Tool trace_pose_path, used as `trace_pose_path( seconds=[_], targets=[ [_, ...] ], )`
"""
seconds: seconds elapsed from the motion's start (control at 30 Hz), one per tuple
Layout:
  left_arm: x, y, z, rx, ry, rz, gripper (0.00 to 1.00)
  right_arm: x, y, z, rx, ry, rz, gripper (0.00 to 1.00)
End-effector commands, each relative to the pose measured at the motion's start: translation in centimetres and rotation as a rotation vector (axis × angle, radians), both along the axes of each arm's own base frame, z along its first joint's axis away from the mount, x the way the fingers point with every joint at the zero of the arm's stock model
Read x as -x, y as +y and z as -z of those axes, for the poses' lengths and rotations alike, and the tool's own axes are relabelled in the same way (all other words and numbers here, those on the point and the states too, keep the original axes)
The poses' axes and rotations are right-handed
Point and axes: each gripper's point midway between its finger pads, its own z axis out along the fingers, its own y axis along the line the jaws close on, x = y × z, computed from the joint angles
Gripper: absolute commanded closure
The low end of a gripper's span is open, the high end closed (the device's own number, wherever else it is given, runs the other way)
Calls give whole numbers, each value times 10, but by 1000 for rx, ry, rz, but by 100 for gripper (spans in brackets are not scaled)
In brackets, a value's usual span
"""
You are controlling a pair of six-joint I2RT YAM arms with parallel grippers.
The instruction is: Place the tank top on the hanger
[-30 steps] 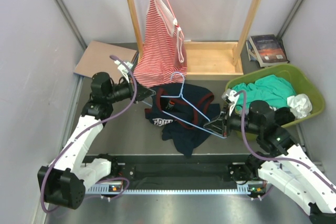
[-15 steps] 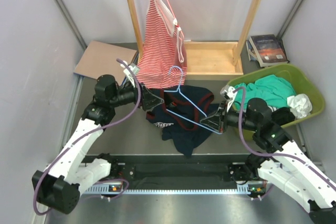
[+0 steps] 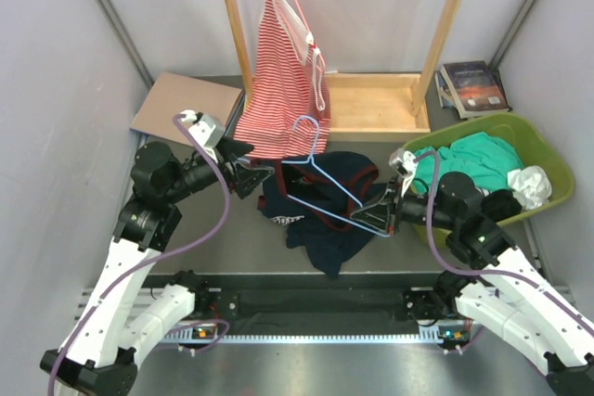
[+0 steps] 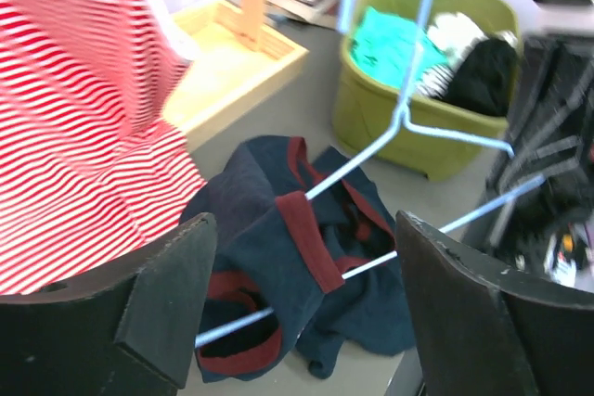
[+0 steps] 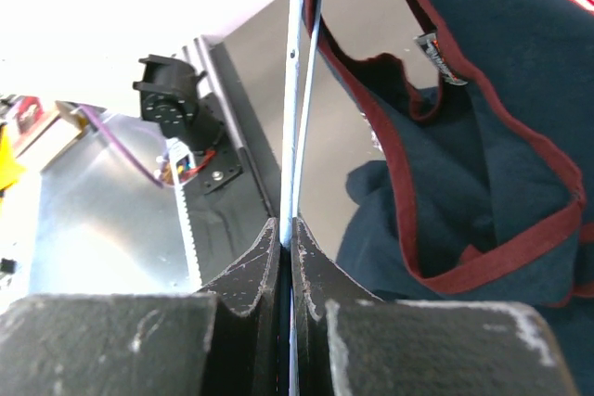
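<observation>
The dark navy tank top (image 3: 320, 215) lies crumpled mid-table. One red-trimmed strap (image 4: 311, 238) is looped over the left arm of the light-blue hanger (image 3: 322, 141), which is held tilted above it. My right gripper (image 3: 379, 217) is shut on the hanger's right corner; in the right wrist view the hanger wire (image 5: 295, 90) runs out from between the closed jaws of my right gripper (image 5: 286, 229), with the tank top (image 5: 483, 183) beside it. My left gripper (image 3: 261, 179) is open just left of the strap. Nothing sits between its fingers (image 4: 167, 294).
A red-and-white striped top (image 3: 283, 81) hangs from a wooden rack (image 3: 371, 104) right behind the hanger's hook. To the right stands a green bin (image 3: 548, 150) holding a green garment (image 3: 469, 155). Books (image 3: 473, 85) lie at back right and a cardboard sheet (image 3: 186, 104) at back left.
My left gripper has opened, let go of the tank top's strap and drawn back to the left. The strap stays over the hanger. The right gripper shifted the hanger slightly left.
</observation>
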Motion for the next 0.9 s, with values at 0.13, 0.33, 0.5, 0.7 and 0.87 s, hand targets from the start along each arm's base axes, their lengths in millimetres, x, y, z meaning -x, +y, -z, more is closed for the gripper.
trace_pose_path(
  seconds=[0.13, 0.33, 0.5, 0.7, 0.87],
  targets=[
    [25, -25, 11, -118, -95, 305, 21, 26, 10, -61, -138, -134, -167, 100],
    [40, -33, 16, -92, -77, 421, 30, 35, 9, -66, -137, -136, -208, 100],
    [51, -36, 22, -81, -38, 502, 46, 33, 11, -64, -127, -128, -218, 100],
    [60, -37, 31, -80, 2, 550, 55, 32, 13, -69, -126, -136, -234, 100],
    [74, -39, 34, -69, 22, 620, 70, 31, 15, -77, -132, -149, -242, 100]
  ],
)
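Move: Find the red-trimmed tank top strap, already threaded on the hanger, about 6 cm to the left gripper's right, level fore and aft, 4 cm below. From that gripper the hanger hook is some 13 cm right, 5 ahead and 4 up; the tank top heap is 22 right, 3 ahead and 22 below. From the right gripper, holding the hanger's other end, the strap lies roughly 25 cm left, 9 ahead and 4 up. Bring the left gripper down and right to the strap, then draw it back, about 5 cm back in all, turning it some 30 degrees clockwise while its wide-open fingers close to a bit over a third around the red-trimmed cloth. Keep the right gripper shut on the hanger, easing it back and slightly up with a small counter-clockwise turn. ##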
